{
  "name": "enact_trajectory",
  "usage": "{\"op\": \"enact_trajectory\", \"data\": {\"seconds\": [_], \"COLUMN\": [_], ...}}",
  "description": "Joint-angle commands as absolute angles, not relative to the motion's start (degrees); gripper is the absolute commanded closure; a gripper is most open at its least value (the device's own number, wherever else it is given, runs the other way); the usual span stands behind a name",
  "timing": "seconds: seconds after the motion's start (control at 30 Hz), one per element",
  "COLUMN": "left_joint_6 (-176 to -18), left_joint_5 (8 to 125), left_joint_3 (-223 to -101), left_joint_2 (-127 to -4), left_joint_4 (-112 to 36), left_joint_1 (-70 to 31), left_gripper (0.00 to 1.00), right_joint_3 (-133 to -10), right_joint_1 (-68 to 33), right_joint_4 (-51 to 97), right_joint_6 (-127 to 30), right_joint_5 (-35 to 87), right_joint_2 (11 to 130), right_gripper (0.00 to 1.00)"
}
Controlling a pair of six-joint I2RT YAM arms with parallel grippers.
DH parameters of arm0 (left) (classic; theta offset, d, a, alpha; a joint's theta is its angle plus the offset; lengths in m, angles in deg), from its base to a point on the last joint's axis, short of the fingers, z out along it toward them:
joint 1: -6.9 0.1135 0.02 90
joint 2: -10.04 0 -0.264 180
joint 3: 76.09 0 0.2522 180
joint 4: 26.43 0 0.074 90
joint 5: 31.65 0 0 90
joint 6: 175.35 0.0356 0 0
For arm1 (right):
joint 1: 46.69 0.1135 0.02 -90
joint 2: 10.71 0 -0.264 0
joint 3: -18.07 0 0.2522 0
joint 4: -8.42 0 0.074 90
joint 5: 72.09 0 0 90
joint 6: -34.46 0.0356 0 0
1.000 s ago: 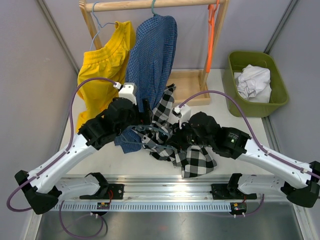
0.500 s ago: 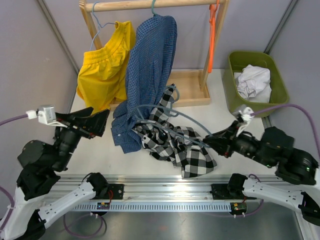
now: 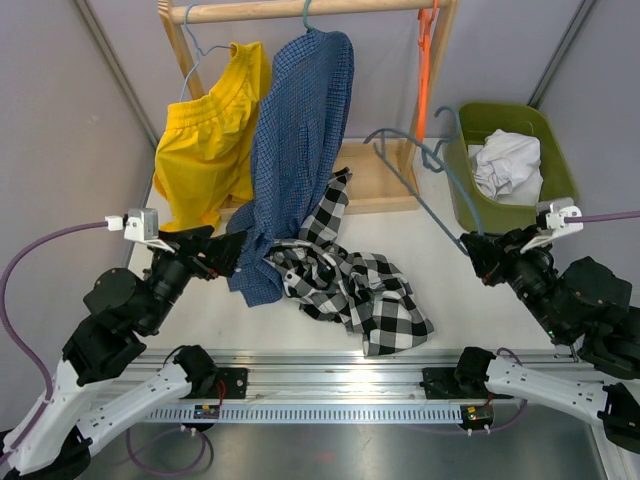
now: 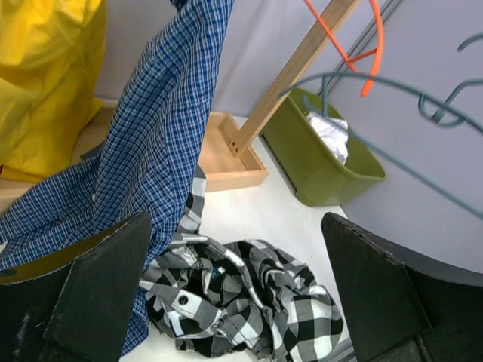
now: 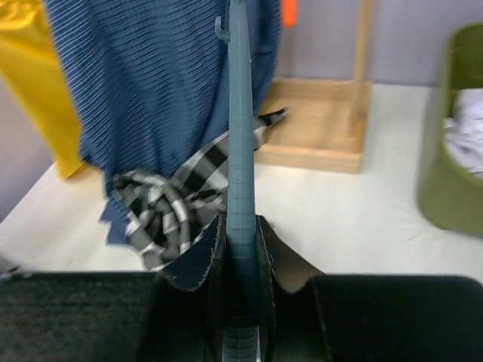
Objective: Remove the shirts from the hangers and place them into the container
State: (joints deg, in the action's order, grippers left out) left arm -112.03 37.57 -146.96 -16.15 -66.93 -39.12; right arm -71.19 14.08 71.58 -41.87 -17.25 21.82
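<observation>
The black-and-white plaid shirt lies crumpled on the table, off its hanger. My right gripper is shut on one end of the bare grey hanger, held in the air beside the olive-green container. In the right wrist view the hanger runs straight out from between the shut fingers. A white shirt lies in the container. The blue checked shirt hangs from the rail on a teal hanger. My left gripper stands open and empty, left of the plaid shirt.
A yellow garment hangs at the rail's left end. An empty orange hanger hangs by the right post. The pale wooden frame's base tray sits behind the plaid shirt. Grey walls close both sides.
Both arms pulled back from the plaid shirt. The right gripper drew the grey hanger out of it and carried it up and right toward the container. The left gripper withdrew leftward, empty.
</observation>
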Motion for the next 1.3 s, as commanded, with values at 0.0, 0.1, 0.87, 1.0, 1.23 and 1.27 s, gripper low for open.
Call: {"op": "enact_trajectory", "data": {"seconds": [0.0,0.1,0.87,1.0,1.23,1.27], "left_joint_6": [-113.39,-113.56,-113.83,-113.56,-113.12,-113.21], "left_joint_5": [39.45,40.68,42.79,42.53,42.00,42.00], "left_joint_3": [-145.85,-145.32,-143.03,-143.12,-143.03,-142.86], "left_joint_2": [-17.29,-18.08,-15.97,-15.88,-15.71,-15.79], "left_joint_4": [-64.10,-64.10,-63.04,-63.39,-63.39,-63.39], "left_joint_1": [-38.98,-38.98,-38.98,-39.06,-39.06,-39.06], "left_gripper": [0.01,0.01,0.01,0.01,0.01,0.01], "right_joint_3": [-70.40,-72.14,-113.62,-118.73,-111.36,-108.65], "right_joint_1": [14.39,14.48,-22.25,-24.27,-25.07,-25.07], "right_joint_4": [60.71,54.18,53.99,55.75,53.30,52.94], "right_joint_6": [-47.08,-51.30,-54.22,-53.08,-51.59,-51.41], "right_joint_5": [-31.73,-31.58,14.04,15.80,13.69,13.69], "right_joint_2": [27.07,32.16,74.88,78.84,76.49,75.69], "right_gripper": [1.00,1.00,1.00,1.00,1.00,1.00]}}
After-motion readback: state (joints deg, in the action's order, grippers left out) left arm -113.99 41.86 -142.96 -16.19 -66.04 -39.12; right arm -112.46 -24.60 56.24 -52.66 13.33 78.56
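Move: The right hand already holds the empty grey-blue hanger by one end. The free stretch of rod it is bound for lies about 32 cm ahead, 12 cm left and 15 cm above; the orange hangers are some 31 ahead, 6 left, slightly higher, the blue shirt 25 ahead, 30 left, and the green container 31 ahead, 18 right, well below. From the left hand that stretch is about 30 ahead, 30 right. Keeping its pinch on the empty hanger's end, the right hand swings it forward about 26 cm, with some 7 cm of leftward travel and a climb of roughly 9 cm, bringing the hook up to the rod between the blue shirt and the orange hangers. The wrist turns and rolls some 10 degrees and the hand slows and sinks about 2 cm at the end, while the open, empty left hand eases down about 3 cm and slightly right. ##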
